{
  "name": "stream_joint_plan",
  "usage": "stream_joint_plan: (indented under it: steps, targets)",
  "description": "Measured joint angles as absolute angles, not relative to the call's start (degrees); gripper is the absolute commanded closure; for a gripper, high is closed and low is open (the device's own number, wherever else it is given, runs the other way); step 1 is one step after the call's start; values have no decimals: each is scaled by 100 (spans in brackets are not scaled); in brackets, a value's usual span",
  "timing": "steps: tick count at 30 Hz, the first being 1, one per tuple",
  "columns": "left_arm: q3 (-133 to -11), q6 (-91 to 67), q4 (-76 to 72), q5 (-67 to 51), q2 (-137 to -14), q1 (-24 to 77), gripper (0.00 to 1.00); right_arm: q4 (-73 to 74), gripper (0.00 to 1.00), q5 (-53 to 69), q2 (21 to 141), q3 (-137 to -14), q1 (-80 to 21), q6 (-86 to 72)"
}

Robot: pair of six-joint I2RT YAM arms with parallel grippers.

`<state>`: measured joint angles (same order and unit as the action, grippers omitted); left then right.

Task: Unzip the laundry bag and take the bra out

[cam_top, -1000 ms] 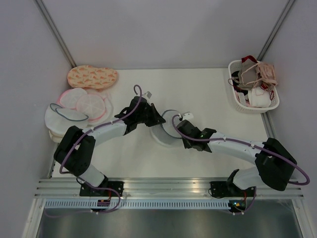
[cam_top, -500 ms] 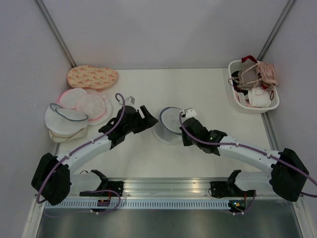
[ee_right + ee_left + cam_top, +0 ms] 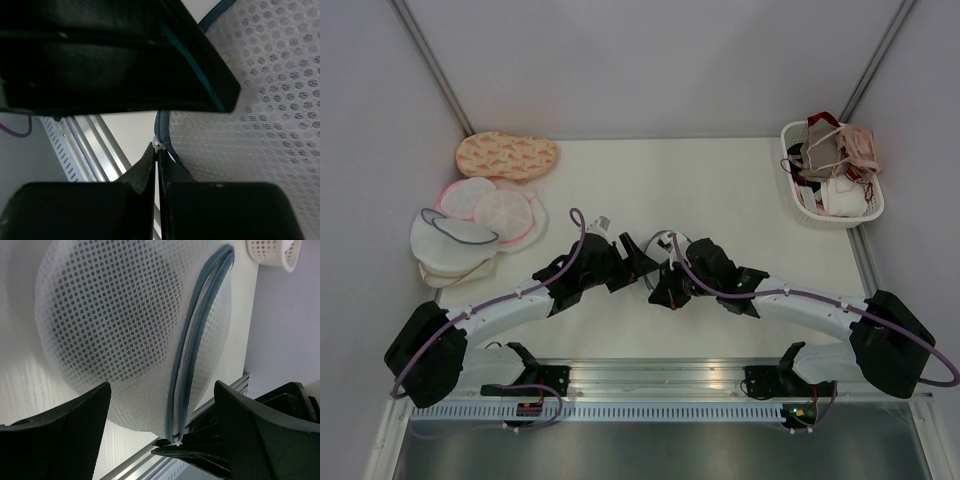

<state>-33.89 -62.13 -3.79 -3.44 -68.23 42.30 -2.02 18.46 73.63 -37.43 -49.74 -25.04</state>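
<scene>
The laundry bag is white mesh with a grey-blue zipper rim and stands on edge at the table's middle. From above only a sliver of the laundry bag shows between the two arms. The bra shows only as a dark rounded shape through the mesh. My left gripper is open, its fingers either side of the bag's lower edge. My right gripper is shut on the small white zipper pull at the rim's bottom end.
Round pink-rimmed mesh bags and an orange patterned one lie at the back left. A white basket of bras stands at the back right, and its rim also shows in the left wrist view. An aluminium rail runs along the near edge.
My left gripper went from shut to open and swung in beside the bag. The right gripper stayed shut and drew the bag nearer, from lying flat to standing on edge.
</scene>
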Motion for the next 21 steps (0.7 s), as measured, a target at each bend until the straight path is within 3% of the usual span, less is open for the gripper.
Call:
stream_joint_plan:
  steps: [3, 6, 7, 9, 10, 11, 21]
  targets:
    - [-3391, -6302, -554, -462, -7142, 4381, 16, -237, 100, 1968, 7400, -3741, -4976, -2502]
    - [-3448, -6342, -709, -482, -7255, 4534, 32, -252, 100, 1992, 7400, -3741, -4976, -2499]
    - [-3509, -6346, -746, -484, -7295, 4571, 48, -248, 100, 1992, 7400, -3741, -4978, -2497]
    - [-3651, -6346, -773, -471, -7365, 4613, 71, -239, 100, 1988, 7397, -3741, -4976, -2488]
    - [-3688, -6342, -786, -460, -7380, 4615, 88, -233, 99, 1986, 7395, -3741, -4976, -2475]
    - [-3701, -6324, -786, -458, -7384, 4615, 95, -233, 100, 1977, 7391, -3741, -4976, -2467]
    - [-3706, -6289, -572, -152, -7389, 4589, 98, -5, 100, 1942, 7279, -3743, -4978, -2351]
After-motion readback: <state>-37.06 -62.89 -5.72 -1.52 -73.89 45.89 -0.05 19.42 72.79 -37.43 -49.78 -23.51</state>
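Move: The teal zipper edge of the laundry bag stands on end between the left hand's open fingers, about 3 cm to its right and 1 cm back, level with it. The zipper end, already pinched by the right fingertips, lies some 4 cm back, 4 cm right and 2 cm below the left hand; the mesh body hangs about 4 cm ahead, 4 cm right and 4 cm below. From the right hand, the edge to be gripped is roughly 3 cm ahead, 1 cm left and slightly above. Rightward and a touch back, the left hand slides about 3.5 cm onto the zipper edge, dipping a centimetre and coming up again, while its wide-open fingers shut and pinch the teal tape just beyond the right fingertips. Once closed, it eases back left about 1 cm. The right hand stays nearly in place, keeping its closed grip on the zipper end. ##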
